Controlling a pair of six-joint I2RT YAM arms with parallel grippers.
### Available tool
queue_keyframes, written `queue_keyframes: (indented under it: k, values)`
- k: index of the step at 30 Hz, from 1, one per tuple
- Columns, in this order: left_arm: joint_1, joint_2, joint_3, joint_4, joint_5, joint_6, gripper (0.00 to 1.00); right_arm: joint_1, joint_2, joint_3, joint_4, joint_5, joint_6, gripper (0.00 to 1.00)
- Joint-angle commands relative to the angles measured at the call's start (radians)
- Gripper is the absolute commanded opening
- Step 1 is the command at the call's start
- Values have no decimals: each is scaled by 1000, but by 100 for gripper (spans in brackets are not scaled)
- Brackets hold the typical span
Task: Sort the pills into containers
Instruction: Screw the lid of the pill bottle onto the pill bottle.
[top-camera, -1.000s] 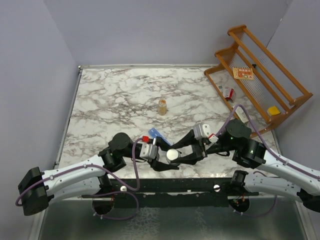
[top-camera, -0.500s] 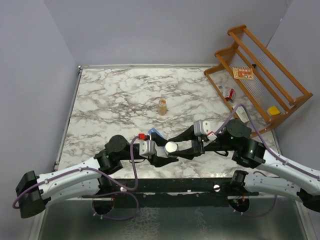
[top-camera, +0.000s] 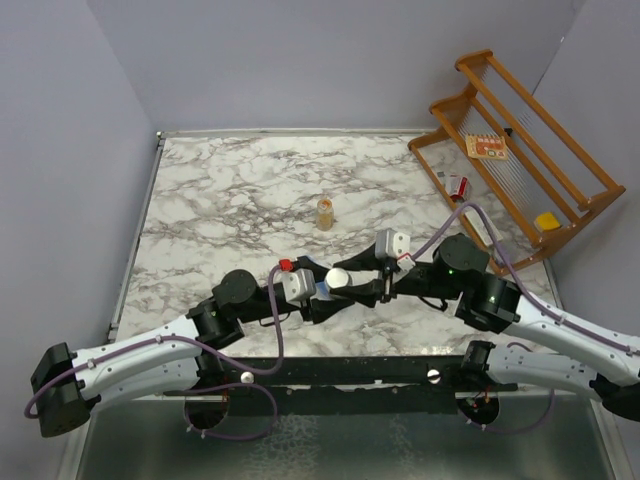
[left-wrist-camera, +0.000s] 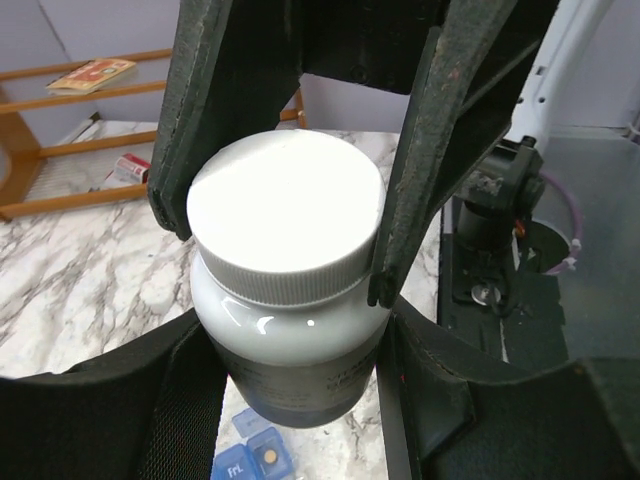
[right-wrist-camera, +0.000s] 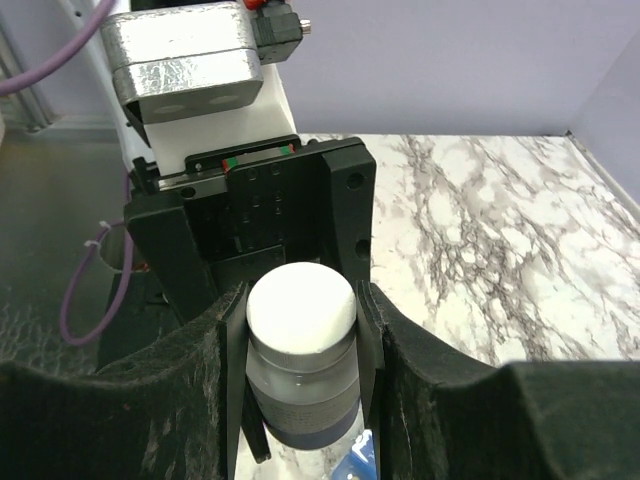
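A white bottle with a white cap (top-camera: 337, 277) hangs above the table, held between both grippers. In the left wrist view my left gripper (left-wrist-camera: 290, 345) is shut on the bottle's body (left-wrist-camera: 290, 370). My right gripper (right-wrist-camera: 300, 310) is shut on the white cap (right-wrist-camera: 300, 305), and its fingers (left-wrist-camera: 430, 150) come in from the opposite side. The containers (left-wrist-camera: 243, 462), a blue strip, lie on the marble right under the bottle and are mostly hidden. One open compartment holds a small yellow pill (left-wrist-camera: 270, 456). A blue corner of the containers (right-wrist-camera: 358, 462) shows in the right wrist view.
A small amber bottle (top-camera: 325, 212) stands upright near the middle of the marble table (top-camera: 220, 190). A wooden rack (top-camera: 520, 150) holding small items leans at the back right. The table's near edge (top-camera: 350, 350) runs just behind the two arms.
Both arms have carried the bottle together away from the near edge toward the table's middle, and it now sits over the blue strip. Both grips are unchanged.
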Motion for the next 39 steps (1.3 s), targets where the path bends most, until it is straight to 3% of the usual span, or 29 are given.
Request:
queue_keyframes:
  k: [1, 15, 27, 28, 30, 33, 39]
  values:
    - [12, -40, 40, 131, -212, 27, 0, 11, 28, -30, -103, 73, 18, 1]
    - [12, 6, 44, 238, -464, 36, 0, 11, 147, -46, -43, 233, 44, 1]
    - [12, 36, 53, 256, -429, 31, 0, 12, 122, -46, -14, 275, 39, 1]
    - [11, 31, 51, 255, -421, 30, 0, 12, 119, -49, -12, 279, 40, 7]
    - [12, 25, 51, 255, -400, 28, 0, 13, 111, -57, -1, 295, 42, 28]
    - [12, 20, 50, 254, -369, 20, 0, 11, 101, -63, 9, 301, 42, 41]
    - [11, 35, 56, 253, -333, 10, 0, 12, 110, -50, 3, 292, 33, 45]
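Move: The lid sits on the bottle, already between the right hand's fingertips at its hand point; from the left hand, which grips the bottle's body, it is roughly 3 cm straight above. Counted from the left hand, the blue pill organizer lies on the table about 12 cm ahead, 3 cm left and some 25 cm below. The amber pill jar stands about 30 cm ahead of that hand, 4 cm left and some 22 cm below. Bottle and lid, still gripped by the left and right hands, swing forward together about 6 cm over the table towards the organizer, sinking about a centimetre and rising slightly again. On the way the right hand twists the lid clockwise some 15 degrees while the left turns the body about 20 degrees counter-clockwise. Both then stop, and the right fingers begin to slacken around the lid. ##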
